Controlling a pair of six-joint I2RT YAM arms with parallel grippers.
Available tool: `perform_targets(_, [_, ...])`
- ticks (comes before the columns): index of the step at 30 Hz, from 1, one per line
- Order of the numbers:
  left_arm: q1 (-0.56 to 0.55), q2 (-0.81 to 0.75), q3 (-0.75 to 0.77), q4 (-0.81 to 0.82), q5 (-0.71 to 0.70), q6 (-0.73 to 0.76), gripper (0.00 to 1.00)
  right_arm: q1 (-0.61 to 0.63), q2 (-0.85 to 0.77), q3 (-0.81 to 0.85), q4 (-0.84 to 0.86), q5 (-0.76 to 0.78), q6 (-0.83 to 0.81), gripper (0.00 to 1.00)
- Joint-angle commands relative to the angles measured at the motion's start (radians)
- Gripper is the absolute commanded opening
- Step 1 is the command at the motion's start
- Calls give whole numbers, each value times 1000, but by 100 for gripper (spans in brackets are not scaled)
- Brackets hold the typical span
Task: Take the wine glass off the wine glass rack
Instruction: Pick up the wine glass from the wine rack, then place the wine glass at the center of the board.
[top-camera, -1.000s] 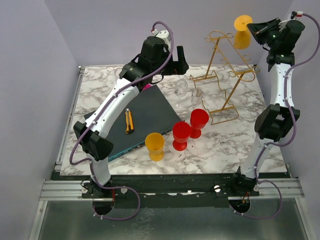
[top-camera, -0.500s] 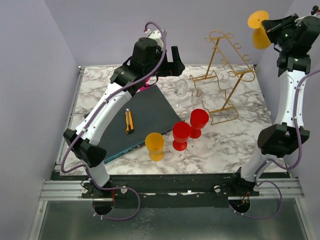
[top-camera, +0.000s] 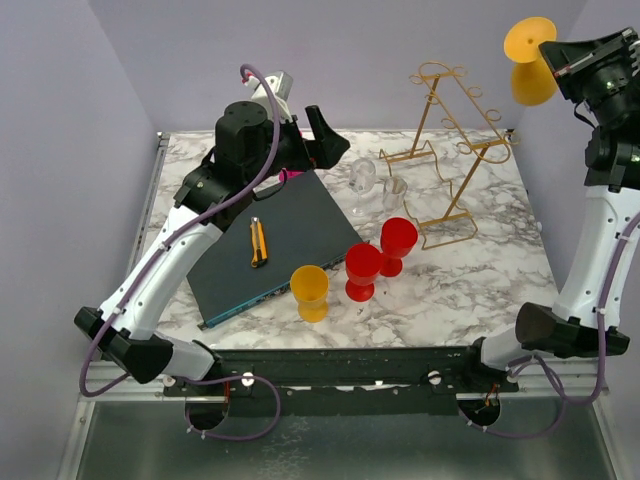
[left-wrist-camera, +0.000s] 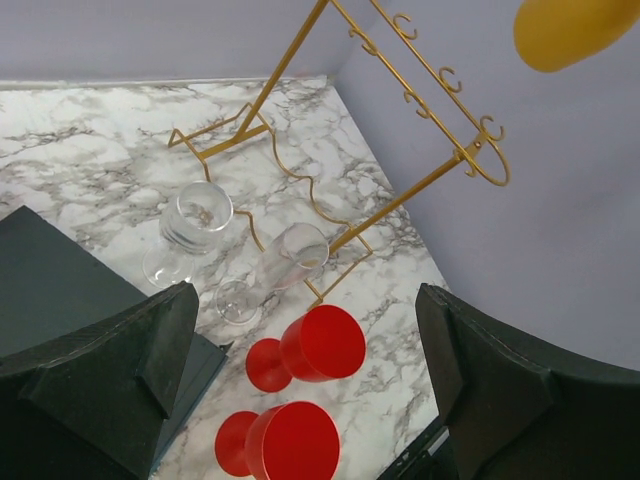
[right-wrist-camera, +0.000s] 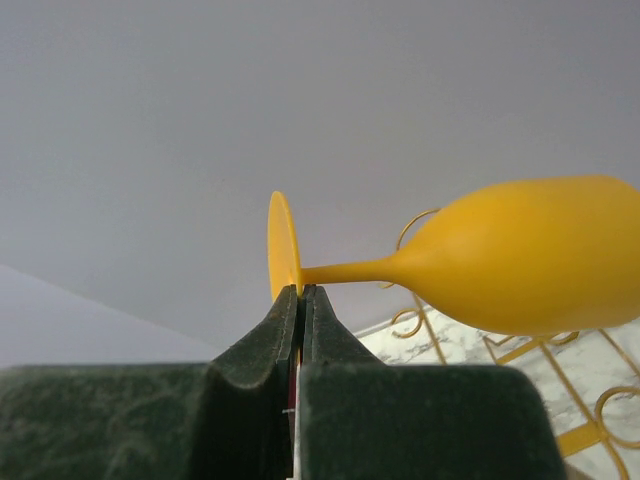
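Note:
The yellow wine glass (top-camera: 533, 82) hangs upside down in the air, high and to the right of the gold wire wine glass rack (top-camera: 470, 182). It is apart from the rack. My right gripper (top-camera: 560, 62) is shut on the rim of its round foot. In the right wrist view the jaws (right-wrist-camera: 301, 295) pinch the foot's edge, and the glass (right-wrist-camera: 530, 255) lies sideways with its bowl to the right. The left gripper (top-camera: 318, 140) hovers open over the back of the table, left of the rack. Nothing is between its fingers (left-wrist-camera: 307, 295). The rack (left-wrist-camera: 400, 200) and the yellow glass (left-wrist-camera: 565, 30) also show in the left wrist view.
Two red glasses (top-camera: 398, 240) (top-camera: 362, 268) and another yellow glass (top-camera: 310, 290) stand near the table's middle. Two clear glasses (top-camera: 362, 178) (top-camera: 394, 190) are next to the rack's left leg. A dark board (top-camera: 290, 220) with a yellow utility knife (top-camera: 258, 242) lies at the left.
The right arm has carried the yellow glass up and to the right, away from the rack. The left arm has swung left and toward the table's front, its gripper staying open.

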Motion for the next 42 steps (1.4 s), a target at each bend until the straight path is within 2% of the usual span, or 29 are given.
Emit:
perform_targets(1, [17,-83,-113,139,86,-45,99,-6,-66,0,-53,-166,88,1])
perform_targets(4, [48,-130,-206,254,167,-83,99,-2,-84,-21,-16,-284,166,1])
perform_targets(8, [155,-159,-315,443,344,-191,99,20,-92,-49,59,-386,280,1])
perform_targets(12, [290,-159,-397,660,512,-324,99,145,-67,-36,119,-379,345,1])
perform_targets(16, [358,-130,-430,839,621,-434,99,341,1,-16,190,-339,390,1])
perform_targets(19, [403,-105,-454,973,674,-514,99,412,27,-42,274,-323,448,1])
perform_targets(23, [456,-67,-493,1176,717,-664,99,476,45,-121,424,-326,549,1])
perform_targets(31, [527,20,-576,1582,732,-965,97,592,95,-183,613,-290,688,1])
perform_targets(42, [547,90,-585,1873,716,-1186,93,683,189,-198,774,-290,822,1])
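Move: The yellow glass, already pinched by its foot in the right fingers, hangs with its middle about 6 cm below that hand and 2 cm to its left. It is being taken to the empty left gripper, some 35 cm left, 7 cm back and 14 cm lower. From the left hand the glass is roughly 33 cm right, 7 cm ahead and 8 cm up. The bare rack's middle lies about 30 cm right, 19 cm ahead and 23 cm down from the left hand. Back about 6 cm and slightly up first, then sweeping left some 30 cm, the right arm carries the yellow glass away from the rack towards the left gripper, swinging its hand about 60 degrees counter-clockwise and rolling its left side up. The left hand shifts some 10 cm left and ends a little higher, rolling its left side down about 45 degrees, fingers staying open. ##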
